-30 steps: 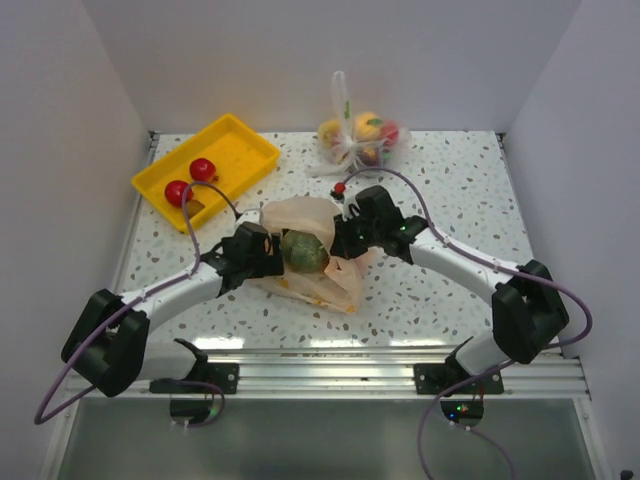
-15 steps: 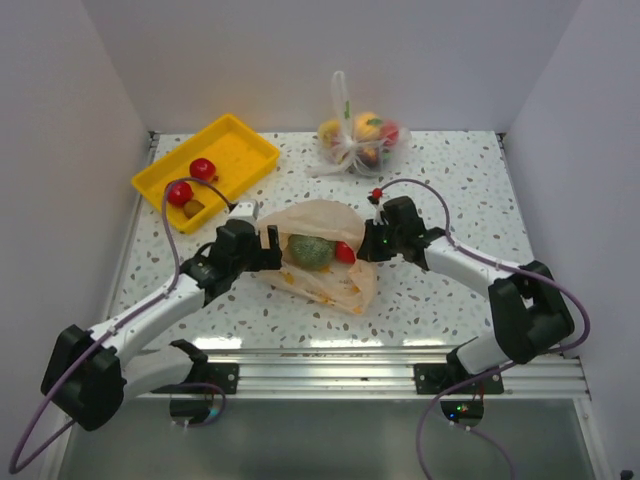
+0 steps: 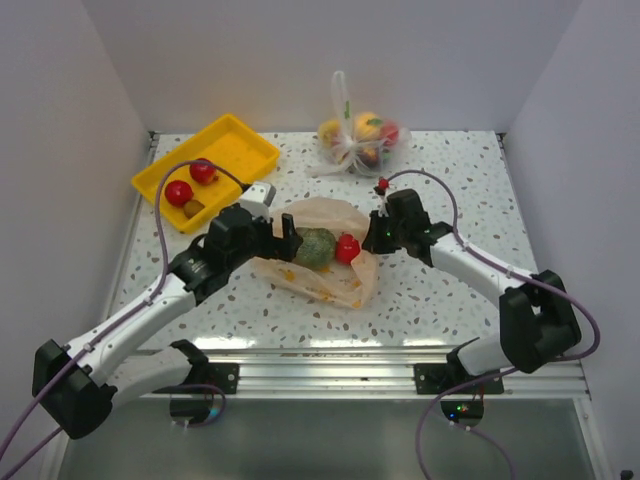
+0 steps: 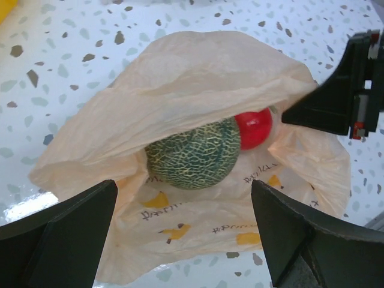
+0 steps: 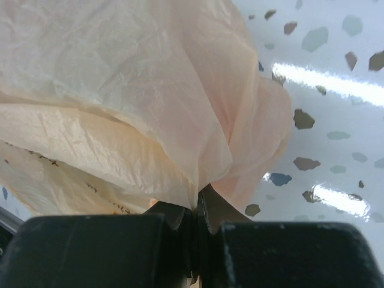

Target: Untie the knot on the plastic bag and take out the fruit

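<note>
The peach-orange plastic bag (image 3: 325,280) lies mid-table with its mouth held open. No knot shows on it. Inside sit a netted green fruit (image 3: 317,247) (image 4: 193,153) and a red fruit (image 3: 347,248) (image 4: 253,127), touching each other. My left gripper (image 3: 287,243) (image 4: 183,240) is open at the bag's left side, its fingers (image 4: 66,231) wide apart over the bag's lower sheet, short of the green fruit. My right gripper (image 3: 375,236) (image 5: 197,207) is shut on the plastic bag's upper edge (image 5: 150,120), holding it up on the right.
A yellow tray (image 3: 240,145) at the back left holds two red fruits (image 3: 179,192) and a small brown one (image 3: 192,208). A clear knotted bag of fruit (image 3: 358,135) stands at the back middle. White walls close in three sides.
The right gripper has pulled the bag's edge to the right and the mouth has spread. A red fruit now shows beside the green one. The left gripper has risen.
</note>
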Robot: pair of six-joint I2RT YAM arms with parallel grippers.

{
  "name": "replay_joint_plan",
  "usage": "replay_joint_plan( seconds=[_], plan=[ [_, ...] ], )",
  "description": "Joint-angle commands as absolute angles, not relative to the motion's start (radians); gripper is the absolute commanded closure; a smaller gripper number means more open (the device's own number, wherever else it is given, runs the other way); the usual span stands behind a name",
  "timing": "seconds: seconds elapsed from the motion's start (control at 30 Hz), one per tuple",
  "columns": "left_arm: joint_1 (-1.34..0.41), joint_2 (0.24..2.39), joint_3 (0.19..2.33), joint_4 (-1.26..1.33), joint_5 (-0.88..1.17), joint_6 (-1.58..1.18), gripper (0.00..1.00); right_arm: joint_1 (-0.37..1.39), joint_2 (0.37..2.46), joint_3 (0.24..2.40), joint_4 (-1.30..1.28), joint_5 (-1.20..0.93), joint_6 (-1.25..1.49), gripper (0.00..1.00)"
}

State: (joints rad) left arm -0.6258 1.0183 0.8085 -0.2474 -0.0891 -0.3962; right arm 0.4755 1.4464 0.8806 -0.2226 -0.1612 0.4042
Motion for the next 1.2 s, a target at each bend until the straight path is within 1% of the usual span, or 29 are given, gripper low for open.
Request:
replay_joint_plan(
  seconds=[0.0,0.17,0.33,0.6,0.83,0.93,1.17],
  plan=[
    [-0.689,1.058,0.871,-0.187,-0.067,-0.368,0.0,0.474,1.382,0.985,-0.278,-0.086,0.348,1.0],
    [-0.836,1.216,0.945,-0.153,-0.178,-0.38,0.02,0.474,1.394,1.014,-0.308,-0.107,0.344,1.0],
    [-0.919,1.362,1.015,-0.129,-0.29,-0.389,0.05,0.472,1.388,1.017,-0.331,-0.062,0.353,1.0],
    [-0.936,1.525,1.107,-0.118,-0.357,-0.468,0.09,0.474,1.368,0.993,-0.35,-0.025,0.345,1.0],
    [-0.951,1.624,1.184,-0.112,-0.348,-0.46,0.18,0.476,1.351,0.963,-0.345,-0.015,0.353,1.0],
    [-0.957,1.658,1.198,-0.109,-0.345,-0.457,0.19,0.476,1.35,0.957,-0.344,-0.017,0.354,1.0],
    [-0.957,1.752,1.235,-0.11,-0.347,-0.436,0.21,0.476,1.356,0.951,-0.336,-0.031,0.36,1.0]
  ],
)
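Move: The red fruit in the open bag lies about 13 cm right of the left hand, 5 cm ahead and 15 cm below. The melon is about 6 cm to that hand's right, 5 cm ahead and 14 cm below. From the right hand, which already pinches the bag's rim, the red fruit is about 5 cm left, 2 cm ahead and 5 cm lower. Left hand sweeps some 16 cm right and down towards the red fruit, fingers narrowing; right lifts the pinched rim. ##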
